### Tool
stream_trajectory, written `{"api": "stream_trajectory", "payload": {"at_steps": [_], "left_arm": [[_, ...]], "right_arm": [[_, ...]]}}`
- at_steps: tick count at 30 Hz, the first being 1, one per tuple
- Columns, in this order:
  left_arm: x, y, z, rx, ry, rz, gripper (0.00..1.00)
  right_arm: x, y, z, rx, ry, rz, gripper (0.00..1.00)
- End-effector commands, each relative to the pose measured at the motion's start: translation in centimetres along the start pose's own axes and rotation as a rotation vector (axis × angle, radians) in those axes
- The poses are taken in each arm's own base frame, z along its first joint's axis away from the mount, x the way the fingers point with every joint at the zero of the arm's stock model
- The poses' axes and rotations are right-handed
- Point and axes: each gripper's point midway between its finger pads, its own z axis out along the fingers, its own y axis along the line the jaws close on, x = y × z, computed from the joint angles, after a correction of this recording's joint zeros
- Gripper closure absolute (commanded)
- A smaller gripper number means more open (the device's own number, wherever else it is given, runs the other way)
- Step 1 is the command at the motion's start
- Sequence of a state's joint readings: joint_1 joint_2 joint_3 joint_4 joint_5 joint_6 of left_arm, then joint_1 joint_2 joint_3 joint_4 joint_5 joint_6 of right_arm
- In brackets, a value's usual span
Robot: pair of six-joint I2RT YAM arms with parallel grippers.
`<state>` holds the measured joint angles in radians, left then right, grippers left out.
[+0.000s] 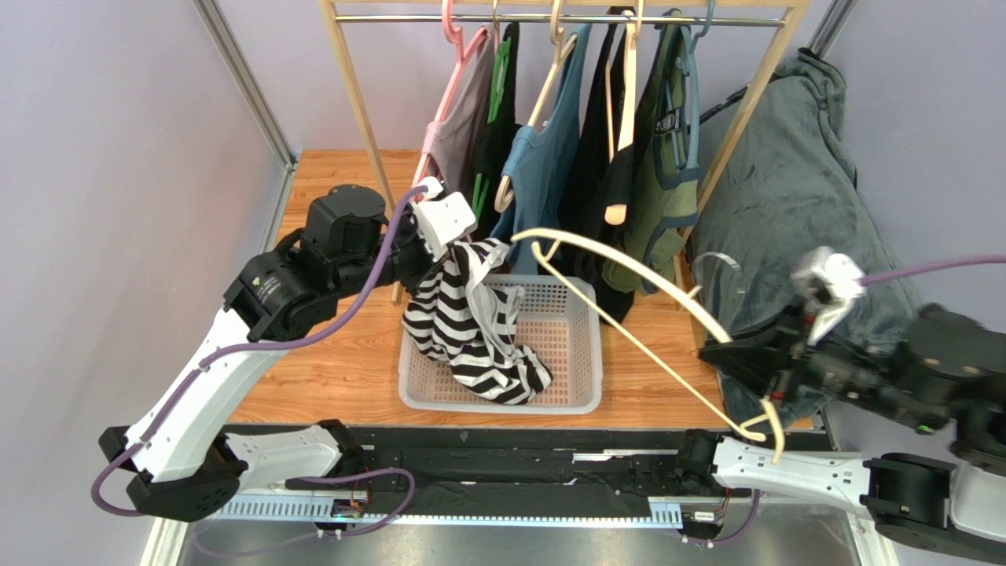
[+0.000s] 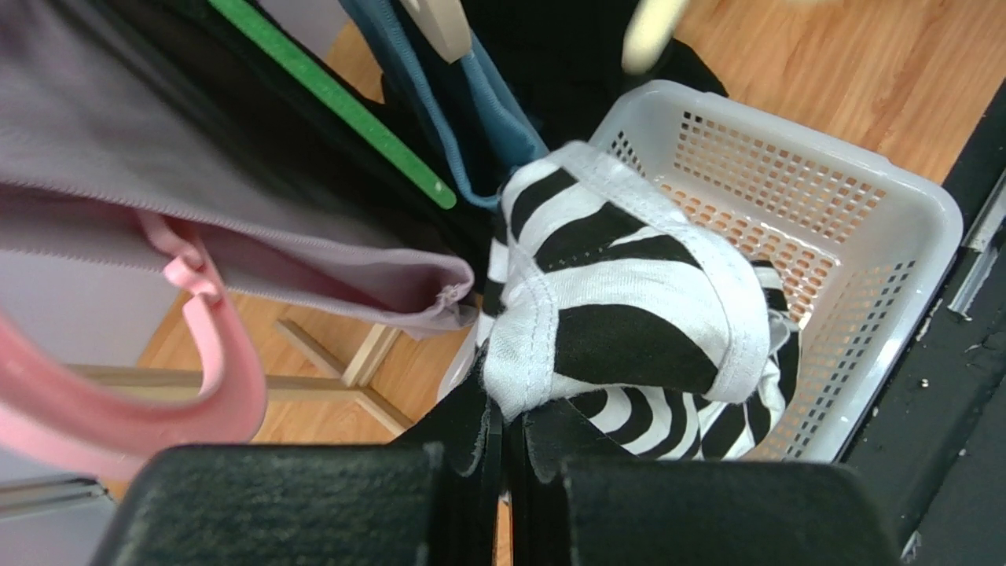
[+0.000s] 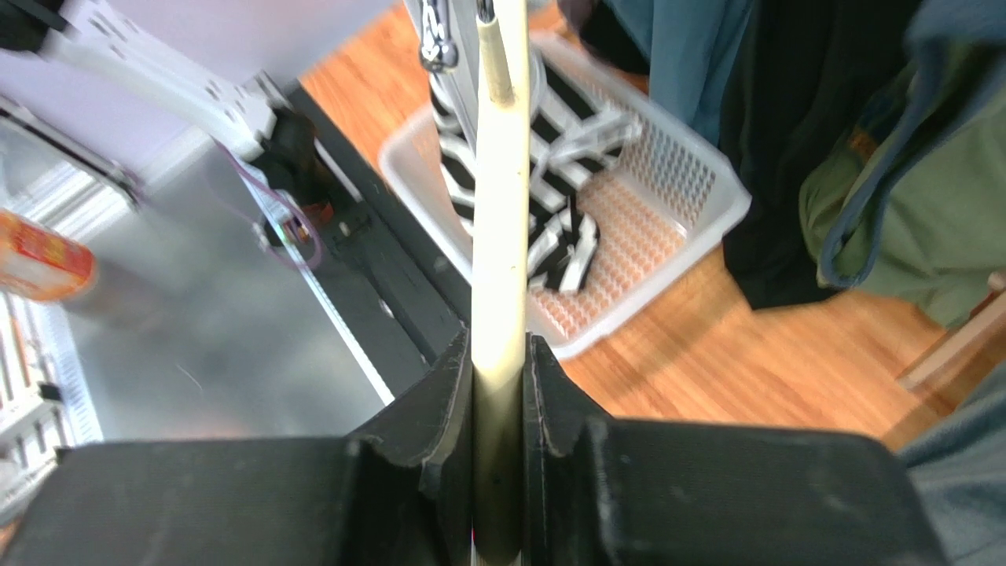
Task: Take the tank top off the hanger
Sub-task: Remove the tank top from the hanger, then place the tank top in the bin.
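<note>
The black-and-white striped tank top point(image 1: 472, 324) hangs from my left gripper point(image 1: 455, 242) down into a white basket point(image 1: 579, 342). In the left wrist view the left gripper point(image 2: 510, 407) is shut on a white-edged fold of the tank top point(image 2: 626, 295). The cream hanger point(image 1: 638, 277) slants from beside the tank top's upper edge down to my right gripper point(image 1: 732, 354). In the right wrist view the right gripper point(image 3: 498, 354) is shut on the hanger's bar point(image 3: 498, 177). I cannot tell whether the hanger's far end still touches the fabric.
A wooden clothes rack point(image 1: 354, 106) behind the basket carries several garments on hangers, a pink hanger point(image 2: 177, 401) nearest my left gripper. A grey-blue cloth point(image 1: 791, 189) lies beside the rack's right side. The basket point(image 2: 874, 201) sits on the wooden table point(image 1: 343, 366).
</note>
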<state>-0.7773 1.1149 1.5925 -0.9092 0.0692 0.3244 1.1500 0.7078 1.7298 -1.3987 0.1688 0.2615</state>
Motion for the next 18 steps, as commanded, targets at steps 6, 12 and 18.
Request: {"api": "stream_trajectory", "payload": {"at_steps": [6,12,18], "left_arm": [[-1.3,-1.1,2.6,0.07,-0.031,-0.037,1.0],[-1.0,-8.3,3.5,0.374,-0.008,-0.033,0.3],[-6.0,-6.0,1.1,0.308,-0.098,-0.011,0.03]], "right_arm": [[-1.9,-0.6,-4.9,-0.023,-0.166,0.009,1.0],[-2.0,-1.9,-3.7,0.058,-0.174,-0.018,1.0],[-0.5,-1.9,-1.6,0.068,-0.1,-0.039,1.0]]}}
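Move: The basket that the held tank top is to drop into has its middle some 6 cm right of the left hand, 3 cm back and about 33 cm below; the top's lower part already lies bunched there. On the rack, the blue tank top hangs about 11 cm ahead and 12 cm right of the left hand, the mauve top about 13 cm straight ahead. From the right hand, the basket is roughly 25 cm left, 13 cm ahead and 34 cm down. Swing the left gripper about 7 cm right over the basket, first a touch forward, then some 5 cm back while sinking, turning clockwise and tipping down a little; on the way open the fingers wide and let go of the striped tank top. Keep the hanger pinched in the right hand, carrying it up and right about 4 cm, then easing back down. ##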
